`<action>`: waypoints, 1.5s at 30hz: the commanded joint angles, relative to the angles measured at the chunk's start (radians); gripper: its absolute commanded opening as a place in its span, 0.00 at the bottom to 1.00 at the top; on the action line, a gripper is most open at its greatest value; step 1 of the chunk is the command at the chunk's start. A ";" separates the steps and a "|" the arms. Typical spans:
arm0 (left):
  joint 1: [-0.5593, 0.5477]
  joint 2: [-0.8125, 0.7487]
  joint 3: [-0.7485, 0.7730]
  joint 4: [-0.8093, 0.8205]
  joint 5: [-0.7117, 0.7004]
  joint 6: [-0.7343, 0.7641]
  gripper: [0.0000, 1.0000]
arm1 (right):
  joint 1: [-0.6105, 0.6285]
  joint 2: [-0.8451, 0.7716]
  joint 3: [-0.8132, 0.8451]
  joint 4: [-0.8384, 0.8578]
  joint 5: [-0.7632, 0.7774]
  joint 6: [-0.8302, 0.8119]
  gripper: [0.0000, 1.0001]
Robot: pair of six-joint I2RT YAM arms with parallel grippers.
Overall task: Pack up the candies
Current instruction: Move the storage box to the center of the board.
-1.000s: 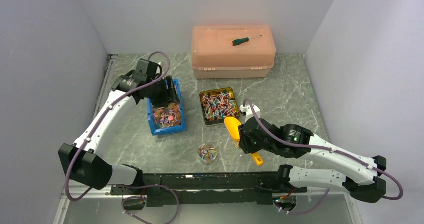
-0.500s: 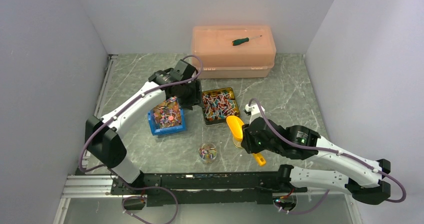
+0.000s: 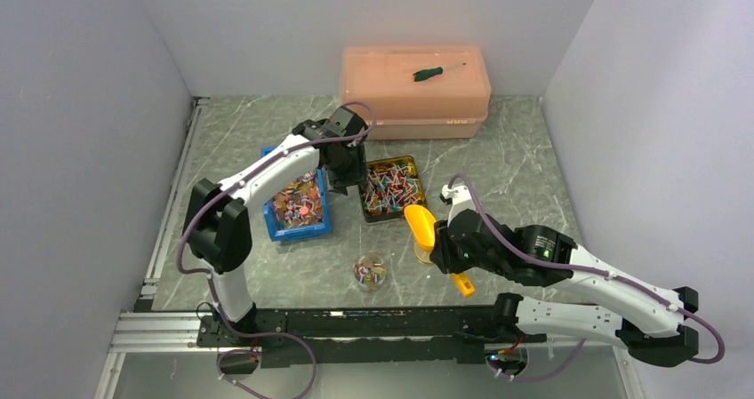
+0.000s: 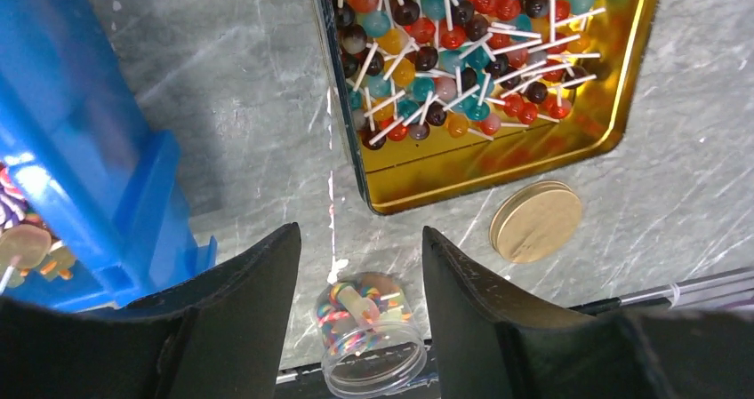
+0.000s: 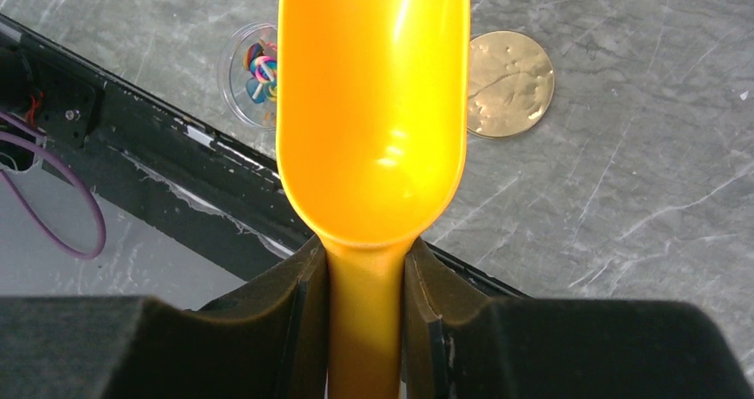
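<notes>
The candies show as colourful heaps in a blue bin (image 3: 298,207) and a gold tin (image 3: 389,188); those in the tin (image 4: 462,52) have white sticks. A few more lie in a small clear jar (image 3: 369,272), also seen at the bottom of the left wrist view (image 4: 369,332). My left gripper (image 3: 343,184) hovers over the gap between bin and tin. It is open (image 4: 360,239) with nothing between its fingers. My right gripper (image 5: 364,306) is shut on the handle of an orange scoop (image 5: 373,106). The scoop's bowl is empty and held above the table right of the jar (image 5: 253,75).
A round gold lid (image 5: 509,83) lies flat near the tin's front corner. A pale orange lidded box (image 3: 413,92) stands at the back with a green-handled screwdriver (image 3: 437,71) on top. The black rail (image 3: 356,319) runs along the near edge. Walls close in both sides.
My left arm has swung right, from over the blue bin's back end to the gap beside the gold tin. The right arm with the scoop has barely shifted.
</notes>
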State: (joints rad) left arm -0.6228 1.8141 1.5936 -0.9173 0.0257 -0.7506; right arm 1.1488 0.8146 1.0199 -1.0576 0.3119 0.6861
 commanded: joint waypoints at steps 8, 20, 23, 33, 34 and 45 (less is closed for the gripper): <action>-0.002 0.163 0.108 0.012 -0.023 -0.006 0.52 | -0.003 -0.025 0.006 0.008 -0.002 0.024 0.00; 0.031 0.249 0.129 0.032 -0.002 0.026 0.38 | -0.003 -0.015 0.002 0.009 -0.007 0.032 0.00; 0.038 0.241 0.104 0.050 0.010 0.035 0.31 | -0.003 -0.006 0.001 0.012 -0.008 0.032 0.00; 0.040 0.234 0.056 0.079 0.047 0.069 0.15 | -0.003 0.030 0.008 0.027 -0.015 0.027 0.00; 0.040 0.233 0.051 0.081 0.051 0.072 0.13 | -0.003 0.032 0.009 0.027 -0.016 0.027 0.00; 0.038 0.162 -0.072 0.120 0.080 0.086 0.00 | -0.004 0.073 0.013 0.017 -0.012 0.013 0.00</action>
State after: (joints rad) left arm -0.5793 2.0171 1.5909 -0.7696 0.0845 -0.6983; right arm 1.1488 0.8684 1.0195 -1.0557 0.3000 0.7036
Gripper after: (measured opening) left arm 0.078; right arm 0.309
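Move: The storage box, the gold tin of lollipops, has its middle about 6 cm ahead of the open left hand, 8 cm to its right and 9 cm below; the near part of its left rim is much closer. The blue box lies some 12 cm left and 4 cm ahead of this hand, the candy jar 18 cm back and 3 cm right, the gold lid 10 cm back and 16 cm right. From the scoop-holding right hand, the tin is about 25 cm ahead, 10 cm left. The left fingers straddle and pinch the tin's left rim, a few centimetres in from its near corner. To get there the hand sinks about 7 cm and reaches some 3 cm forward, fingers pointing down with only a slight tilt, then holds nearly still while the half-open gripper shuts almost fully on the thin wall. ##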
